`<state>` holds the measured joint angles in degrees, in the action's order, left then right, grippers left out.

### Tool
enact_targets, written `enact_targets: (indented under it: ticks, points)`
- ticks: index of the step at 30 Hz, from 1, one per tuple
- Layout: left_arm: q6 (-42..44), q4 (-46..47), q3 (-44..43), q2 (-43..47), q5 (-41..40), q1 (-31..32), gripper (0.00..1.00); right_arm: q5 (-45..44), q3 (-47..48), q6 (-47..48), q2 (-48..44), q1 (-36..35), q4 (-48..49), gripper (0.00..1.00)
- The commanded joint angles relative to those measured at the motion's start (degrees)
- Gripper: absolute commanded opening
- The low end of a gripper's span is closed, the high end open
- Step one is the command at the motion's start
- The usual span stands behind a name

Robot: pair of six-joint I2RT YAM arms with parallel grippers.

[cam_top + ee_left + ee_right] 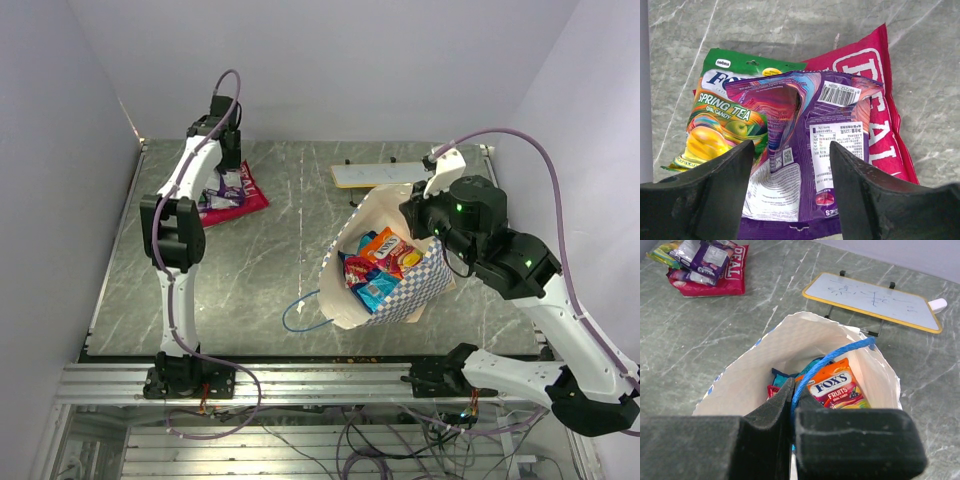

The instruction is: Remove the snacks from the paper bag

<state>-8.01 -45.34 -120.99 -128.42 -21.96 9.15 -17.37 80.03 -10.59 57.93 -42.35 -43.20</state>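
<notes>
The blue-and-white checkered paper bag (418,290) stands tilted right of centre, its mouth open toward the left. Several snacks (382,258) fill it, an orange packet (837,387) on top. My right gripper (793,390) is shut on the bag's blue cord handle (840,352) at the rim. At the far left, four packets lie stacked on the table: two purple packets (805,150) over a green packet (720,120) and a red packet (880,100). My left gripper (791,150) hangs open just above the purple packets, holding nothing.
A small whiteboard on black feet (375,175) stands behind the bag. The bag's other blue handle (300,310) loops out onto the table at its near left. Grey walls close in the back and sides.
</notes>
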Motion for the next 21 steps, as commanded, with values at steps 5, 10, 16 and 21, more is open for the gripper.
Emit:
enact_targets:
  ticks: [5,10,16,21]
  points:
    - [-3.3,1.1,1.3,8.8,3.7,-0.3,0.76,-0.3,-0.8,1.3,-2.1,-0.1,0.3,0.00]
    - [-8.9,2.8,6.0,15.8,9.5,-0.3,0.95,0.3,-0.7,2.1,-3.8,-0.1,1.2,0.00]
    - [-20.9,13.7,24.6,27.5,33.8,0.0,0.98,4.1,0.7,0.7,-2.7,-0.1,3.9,0.00]
    - [-24.0,13.5,35.6,38.0,45.9,4.4,1.00,5.7,-0.7,-2.4,-1.6,-0.1,8.6,0.00]
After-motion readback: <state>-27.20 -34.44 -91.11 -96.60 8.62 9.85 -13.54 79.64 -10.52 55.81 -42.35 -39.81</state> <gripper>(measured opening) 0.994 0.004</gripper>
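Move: The orange Fox's packet in the paper bag lies about 42 cm to the left hand's right, some 26 cm back and a couple of centimetres lower. The blue packet is about 9 cm nearer the base than it and 3 cm to its left, the red one 5 cm nearer and 8 cm left. The purple packet, already freed, sits about 4 cm under the left fingers and 2 cm ahead. From the right hand the orange packet is roughly 5 cm ahead, 1 cm right and 24 cm below. With the right fingers still pinching the blue handle and easing it up about 2 cm, the empty left hand rises some 9 cm off the purple packet, then sweeps about 10 cm back and as far right towards the paper bag, speeding up. Its wrist rolls some 40 degrees, swinging the fingers round to point rightward and down, and they spread from mostly to fully open. ##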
